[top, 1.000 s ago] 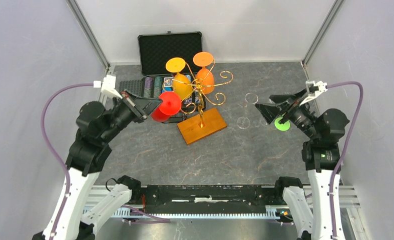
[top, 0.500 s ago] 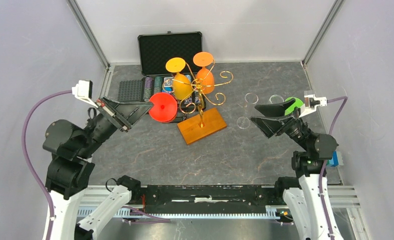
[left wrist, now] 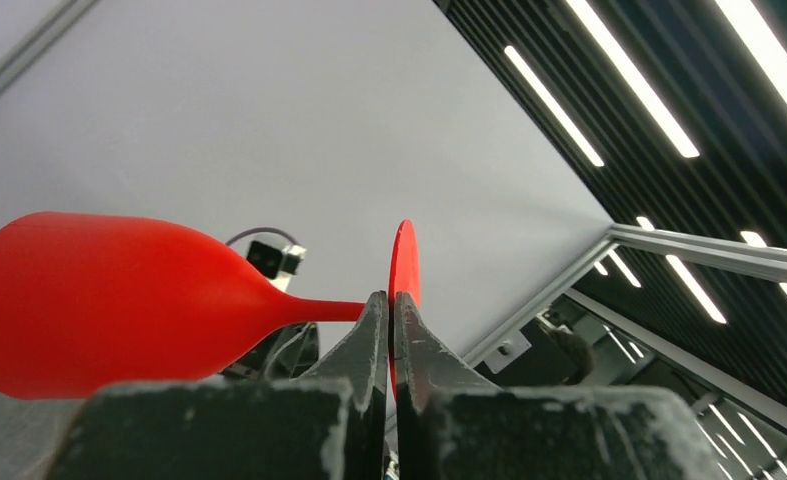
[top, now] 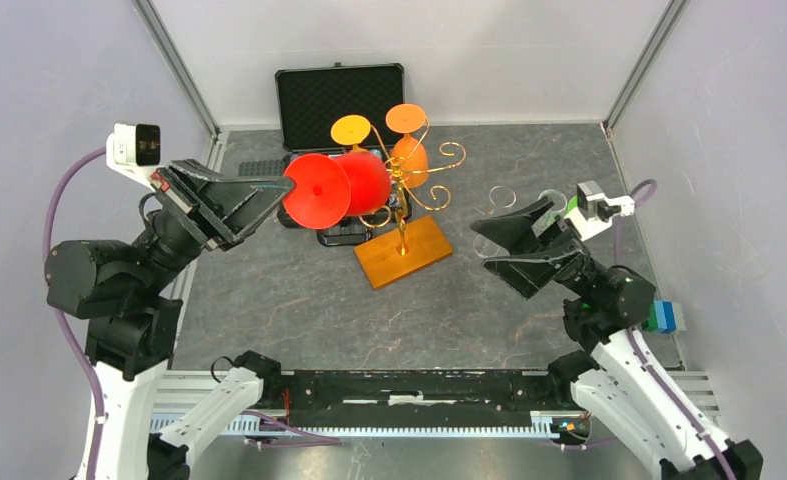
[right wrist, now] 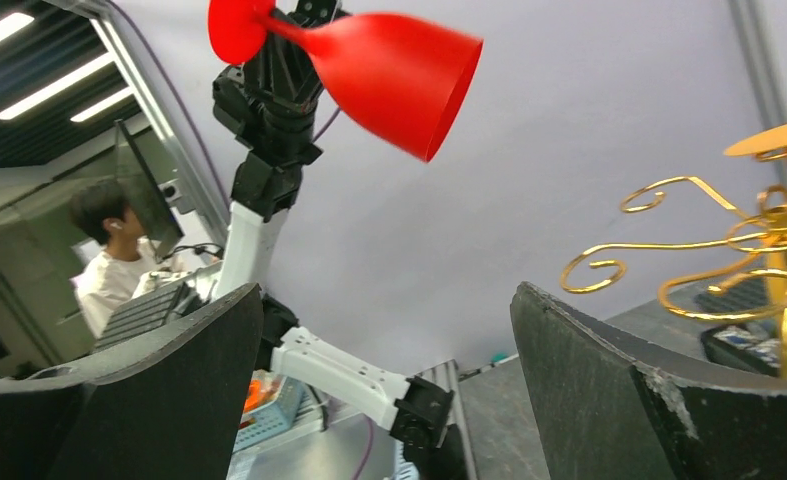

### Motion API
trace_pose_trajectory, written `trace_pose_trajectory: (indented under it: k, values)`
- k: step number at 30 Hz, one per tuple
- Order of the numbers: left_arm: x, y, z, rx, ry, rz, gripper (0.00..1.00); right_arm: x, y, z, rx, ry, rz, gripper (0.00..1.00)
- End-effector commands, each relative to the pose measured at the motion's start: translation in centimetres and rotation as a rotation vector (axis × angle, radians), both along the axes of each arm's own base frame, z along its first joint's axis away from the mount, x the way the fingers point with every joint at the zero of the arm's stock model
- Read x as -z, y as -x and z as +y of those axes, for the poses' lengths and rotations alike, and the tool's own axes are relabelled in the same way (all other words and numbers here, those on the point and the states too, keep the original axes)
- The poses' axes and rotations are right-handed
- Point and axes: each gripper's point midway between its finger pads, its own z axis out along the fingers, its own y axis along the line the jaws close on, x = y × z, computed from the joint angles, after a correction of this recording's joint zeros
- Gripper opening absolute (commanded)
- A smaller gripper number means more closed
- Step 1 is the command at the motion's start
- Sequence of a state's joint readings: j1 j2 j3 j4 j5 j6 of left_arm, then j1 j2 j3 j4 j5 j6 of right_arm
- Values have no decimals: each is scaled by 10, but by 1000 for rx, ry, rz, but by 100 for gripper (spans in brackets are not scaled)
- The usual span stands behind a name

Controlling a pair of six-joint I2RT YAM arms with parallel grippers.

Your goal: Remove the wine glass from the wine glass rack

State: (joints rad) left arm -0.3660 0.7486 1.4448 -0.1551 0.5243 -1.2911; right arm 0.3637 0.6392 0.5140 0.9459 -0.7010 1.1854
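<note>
My left gripper [top: 281, 188] is shut on the foot of a red wine glass [top: 341, 187], at its rim, and holds it on its side high above the table, clear of the rack's left side. In the left wrist view the jaws [left wrist: 391, 302] pinch the round foot [left wrist: 404, 262], with the bowl [left wrist: 99, 300] to the left. The golden wire rack [top: 416, 188] on its wooden base [top: 404, 251] still carries an orange glass [top: 410, 157] and a yellow one [top: 351, 129]. My right gripper [top: 484, 246] is wide open and empty, right of the rack. The right wrist view shows the red glass [right wrist: 389, 65] and the rack's curled arms [right wrist: 704, 250].
An open black case [top: 339, 98] of chips stands behind the rack. Clear glasses [top: 502, 196] stand on the table to the rack's right, near my right gripper. A small blue and green object [top: 664, 316] lies at the right edge. A person [right wrist: 114, 262] sits beyond the cell.
My left arm has risen and carried the red glass up and slightly left, above the rack's left side. My right arm has swung left towards the rack with its jaws open.
</note>
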Motion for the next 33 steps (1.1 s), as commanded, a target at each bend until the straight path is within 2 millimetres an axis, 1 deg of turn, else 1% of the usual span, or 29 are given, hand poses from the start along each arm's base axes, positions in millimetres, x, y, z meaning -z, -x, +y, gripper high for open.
trace_pose_trajectory:
  k: [1,5,9,11,17,20,22,25,26,33]
  values:
    - [-33,19,-3,125,84,-81,2,-30,7,13,-21,-78,-72,98]
    - [-41,18,-5,162,126,-98,2,-42,13,40,-53,-101,-100,98]
    - [-44,15,-7,209,156,-90,2,-60,12,59,-46,-115,-134,98]
    - [-44,14,-9,239,173,-77,2,-70,10,65,-32,-126,-154,98]
    - [-43,11,-11,261,185,-66,2,-89,-13,75,66,-142,-191,98]
    - [-42,11,-11,275,191,-62,2,-103,-14,78,58,-173,-225,98]
    - [-41,11,-11,280,193,-60,2,-109,-15,82,41,-180,-233,97]
    - [-39,12,-11,282,192,-56,2,-119,-6,82,-5,-220,-269,92]
    - [-38,12,-11,282,192,-55,2,-122,-3,82,-20,-229,-279,89]
    - [-37,14,-10,281,193,-57,2,-133,22,75,-124,-297,-345,61]
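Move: The red wine glass is already off the rack, pinched by its foot in the left hand. Its bowl hangs about 8 cm right, 2 cm ahead and 9 cm below the left hand, and from the open right hand it lies roughly 16 cm left, 3 cm ahead and 12 cm up. The rack's gold hub is some 18 cm ahead, 12 cm left and 14 cm below the right hand, with the orange glass about 7 cm beyond the hub, 2 cm to its right. The right hand sweeps left towards the red bowl and then climbs beside its rim, about 9 cm left and 10 cm up in all, tipping its fingers up some 15 degrees and starting to close them from wide open to about two thirds near the end. The left hand keeps its pinch on the foot, rises about 3 cm and turns clockwise while its left side dips, swinging the bowl up and out to meet the right fingers. ##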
